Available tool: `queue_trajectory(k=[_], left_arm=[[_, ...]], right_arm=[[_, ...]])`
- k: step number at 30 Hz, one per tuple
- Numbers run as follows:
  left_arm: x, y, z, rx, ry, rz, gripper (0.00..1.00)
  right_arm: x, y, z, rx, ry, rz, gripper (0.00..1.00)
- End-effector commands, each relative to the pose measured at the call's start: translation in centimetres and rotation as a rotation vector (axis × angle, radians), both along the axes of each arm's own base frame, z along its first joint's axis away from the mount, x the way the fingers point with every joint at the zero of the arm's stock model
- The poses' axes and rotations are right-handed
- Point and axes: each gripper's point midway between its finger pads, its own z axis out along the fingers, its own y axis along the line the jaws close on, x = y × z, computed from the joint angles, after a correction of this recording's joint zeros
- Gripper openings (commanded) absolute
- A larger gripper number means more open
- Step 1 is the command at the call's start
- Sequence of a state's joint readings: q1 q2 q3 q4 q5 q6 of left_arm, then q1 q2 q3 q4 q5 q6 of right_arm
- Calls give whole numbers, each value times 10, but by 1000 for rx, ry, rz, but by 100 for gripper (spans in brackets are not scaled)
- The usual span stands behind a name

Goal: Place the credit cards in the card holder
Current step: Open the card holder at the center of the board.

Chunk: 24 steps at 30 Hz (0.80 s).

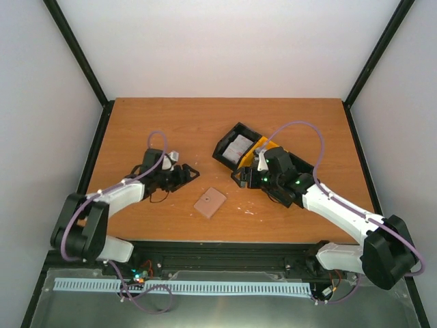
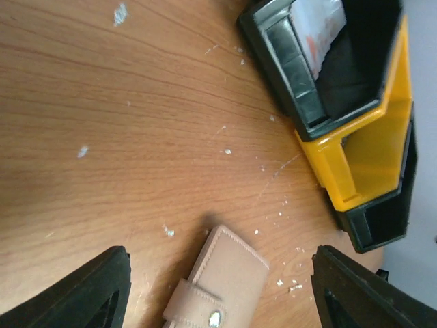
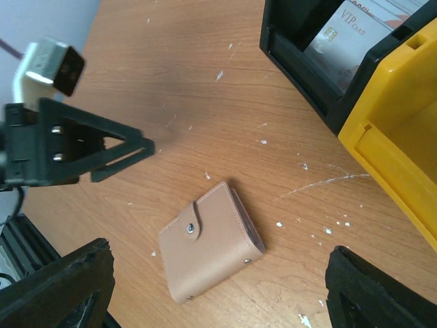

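Observation:
The card holder [image 1: 209, 201] lies closed on the wooden table, tan-pink, its strap snapped shut. It shows in the left wrist view [image 2: 225, 283] and the right wrist view [image 3: 208, 239]. The credit cards [image 1: 237, 147] stand in a black bin at the back; the white-and-red ones [image 2: 317, 27] face up, one printed VIP card [image 3: 348, 34]. My left gripper [image 1: 188, 172] [image 2: 222, 292] hangs open to the left of the holder, nothing between its fingers. To the holder's right, by the bins, my right gripper [image 1: 240, 179] [image 3: 220, 294] stands open and empty.
The black bin [image 1: 225, 140] [image 2: 287, 75] [image 3: 300, 61] sits against a yellow bin [image 1: 263, 145] [image 2: 369, 150] [image 3: 396, 137], with another black bin [image 2: 382, 219] behind. White specks dot the table [image 1: 171, 130]. The left gripper [image 3: 89, 150] shows in the right wrist view.

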State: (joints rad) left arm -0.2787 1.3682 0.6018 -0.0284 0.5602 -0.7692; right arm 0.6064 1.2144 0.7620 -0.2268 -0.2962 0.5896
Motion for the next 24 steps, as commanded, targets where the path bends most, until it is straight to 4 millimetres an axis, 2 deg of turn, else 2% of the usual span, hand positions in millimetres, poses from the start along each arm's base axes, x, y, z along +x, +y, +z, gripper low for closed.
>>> queue_trajectory(k=[1, 3, 9, 12, 15, 18, 24], left_arm=[[25, -28, -4, 1, -38, -38, 70], [26, -39, -16, 6, -6, -72, 65], [15, -72, -25, 27, 8, -189, 64], [-2, -89, -32, 22, 21, -283, 59], [-22, -97, -45, 14, 64, -355, 50], [-43, -103, -54, 12, 83, -415, 47], [-78, -114, -45, -12, 53, -544, 46]], right_arm=[[0, -1, 9, -6, -54, -18, 84], [-2, -2, 8, -8, -49, -19, 84], [-4, -8, 2, -36, -40, -39, 84], [-3, -13, -4, -59, -31, -61, 84], [0, -19, -9, -92, -24, -100, 84], [4, -24, -9, -118, -26, -125, 84], [6, -20, -15, -134, -4, -111, 84]])
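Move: The card holder lies about 6 cm back, 7 cm to the right and some 7 cm below the left hand. Counted from that same hand, the black tray of white cards stands roughly 13 cm ahead and 16 cm right, and the yellow tray about 7 cm ahead and 27 cm right. From the right hand the card holder is about 10 cm left, nearly level fore and aft, and some 14 cm below. The left fingers come onto the card holder at its snap flap and drag it round: the hand sweeps about 10 cm right, first sinking some 4 cm, then drawing back, turning about 25 degrees clockwise while the fingers narrow from three-quarters to about half open. The right hand, still open, backs off rightward 2 to 3 cm, away from the holder. ##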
